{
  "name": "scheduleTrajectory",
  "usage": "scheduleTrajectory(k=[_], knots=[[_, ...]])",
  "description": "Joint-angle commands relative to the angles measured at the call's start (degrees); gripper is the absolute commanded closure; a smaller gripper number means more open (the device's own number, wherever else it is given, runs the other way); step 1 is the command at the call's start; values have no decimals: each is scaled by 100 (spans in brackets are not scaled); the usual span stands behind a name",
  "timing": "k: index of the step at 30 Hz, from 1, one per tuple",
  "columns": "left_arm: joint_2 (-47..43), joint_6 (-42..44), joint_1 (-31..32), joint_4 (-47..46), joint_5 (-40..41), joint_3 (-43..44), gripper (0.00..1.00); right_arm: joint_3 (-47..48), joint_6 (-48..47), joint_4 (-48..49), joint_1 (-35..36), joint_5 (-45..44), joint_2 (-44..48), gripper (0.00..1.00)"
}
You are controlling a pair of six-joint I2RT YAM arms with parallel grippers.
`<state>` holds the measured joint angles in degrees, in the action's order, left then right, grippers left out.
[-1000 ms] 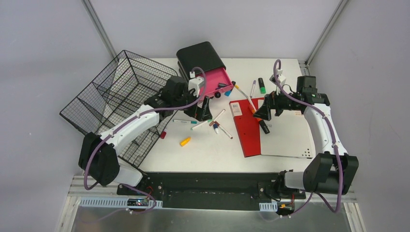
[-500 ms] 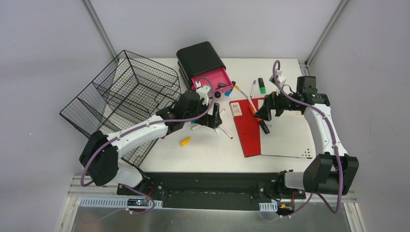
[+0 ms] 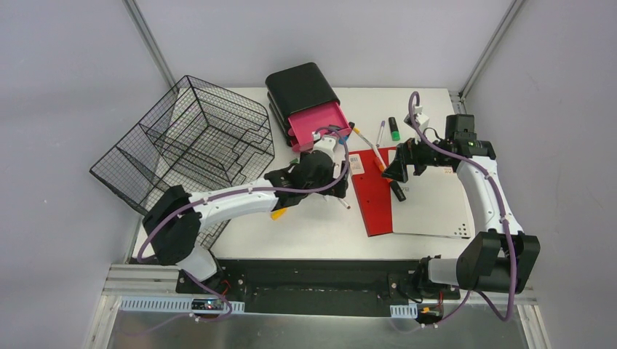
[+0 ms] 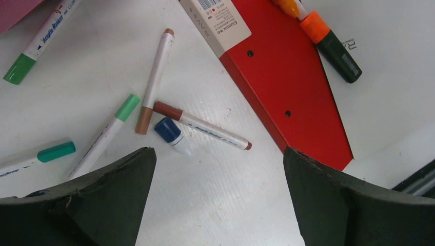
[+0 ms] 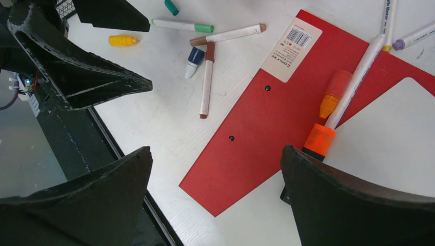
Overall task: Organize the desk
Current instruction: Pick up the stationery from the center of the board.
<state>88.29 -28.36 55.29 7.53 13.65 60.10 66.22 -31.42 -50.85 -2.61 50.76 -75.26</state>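
The desk [image 3: 320, 233] is a white tabletop strewn with markers. My left gripper [image 3: 336, 183] hangs open over bare desk [image 4: 220, 205], just short of a brown-capped marker [image 4: 200, 124], a loose blue cap [image 4: 172, 134] and green-capped markers [image 4: 102, 136]. It holds nothing. My right gripper [image 3: 399, 169] is open and empty above the red cover [image 5: 256, 133] of a red-and-white notebook [image 3: 436, 207]. An orange highlighter [image 5: 320, 141] and a white pen [image 5: 359, 77] lie on the notebook beside its right finger.
A black wire basket [image 3: 189, 153] lies tipped at the left. A black drawer unit [image 3: 302, 83] at the back has its pink drawer [image 3: 320, 120] pulled out. A green highlighter [image 3: 393, 129], a purple pen [image 3: 380, 133] and a yellow cap [image 3: 279, 213] lie loose.
My left arm has swung right, from beside the basket and drawer across the scattered markers toward the notebook. The right arm has not moved.
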Motion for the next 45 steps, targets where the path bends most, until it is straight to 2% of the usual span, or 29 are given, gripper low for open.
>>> scheduleTrajectory(k=[1, 5, 12, 14, 18, 24, 38, 45], knots=[[272, -354, 229, 256, 1115, 548, 1, 146, -162, 69, 74, -14, 125, 1], [623, -627, 324, 744, 1742, 997, 1, 146, -170, 67, 85, -67, 96, 1], [1347, -687, 327, 1274, 1828, 1696, 3, 131, -196, 73, 102, -118, 108, 1], [1562, -760, 331, 1539, 1904, 1927, 7, 136, -197, 83, 101, -127, 115, 1], [1874, -1124, 326, 2148, 2088, 2226, 22, 117, -194, 84, 102, -128, 117, 1], [2064, -1551, 330, 2462, 2134, 2103, 41, 114, -198, 84, 109, -119, 109, 1], [2622, -1591, 319, 2471, 2160, 2235, 63, 111, -202, 87, 111, -120, 104, 1], [2793, -1599, 317, 2473, 2218, 2272, 64, 110, -210, 77, 118, -119, 100, 1]])
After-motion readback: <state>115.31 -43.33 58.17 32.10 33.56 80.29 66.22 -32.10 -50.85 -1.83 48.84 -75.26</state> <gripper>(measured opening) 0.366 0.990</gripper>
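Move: The stationery aimed at, a small blue-capped tube, lies about 13 cm below the left hand, 3 cm ahead and 2 cm to its left. From the tube, one brown marker reaches outward, its middle 6 cm farther out; the other lies some 3 cm to the right, level with it; the green-capped marker is 6 cm left and 3 cm farther out. From the right hand, the tube is roughly 15 cm left, 3 cm ahead and 19 cm down. The left hand eases forward about 4 cm with its fingers wide open, then sinks some 11 cm towards the blue-capped tube between the markers, drifting a little left and back on the way down. As it goes, the wrist turns about 30 degrees, so that the fingers swing counter-clockwise from forward-right to nearly straight forward and point more steeply down, and they close to a bit over a third open, lined up on either side of the tube without yet gripping it. ##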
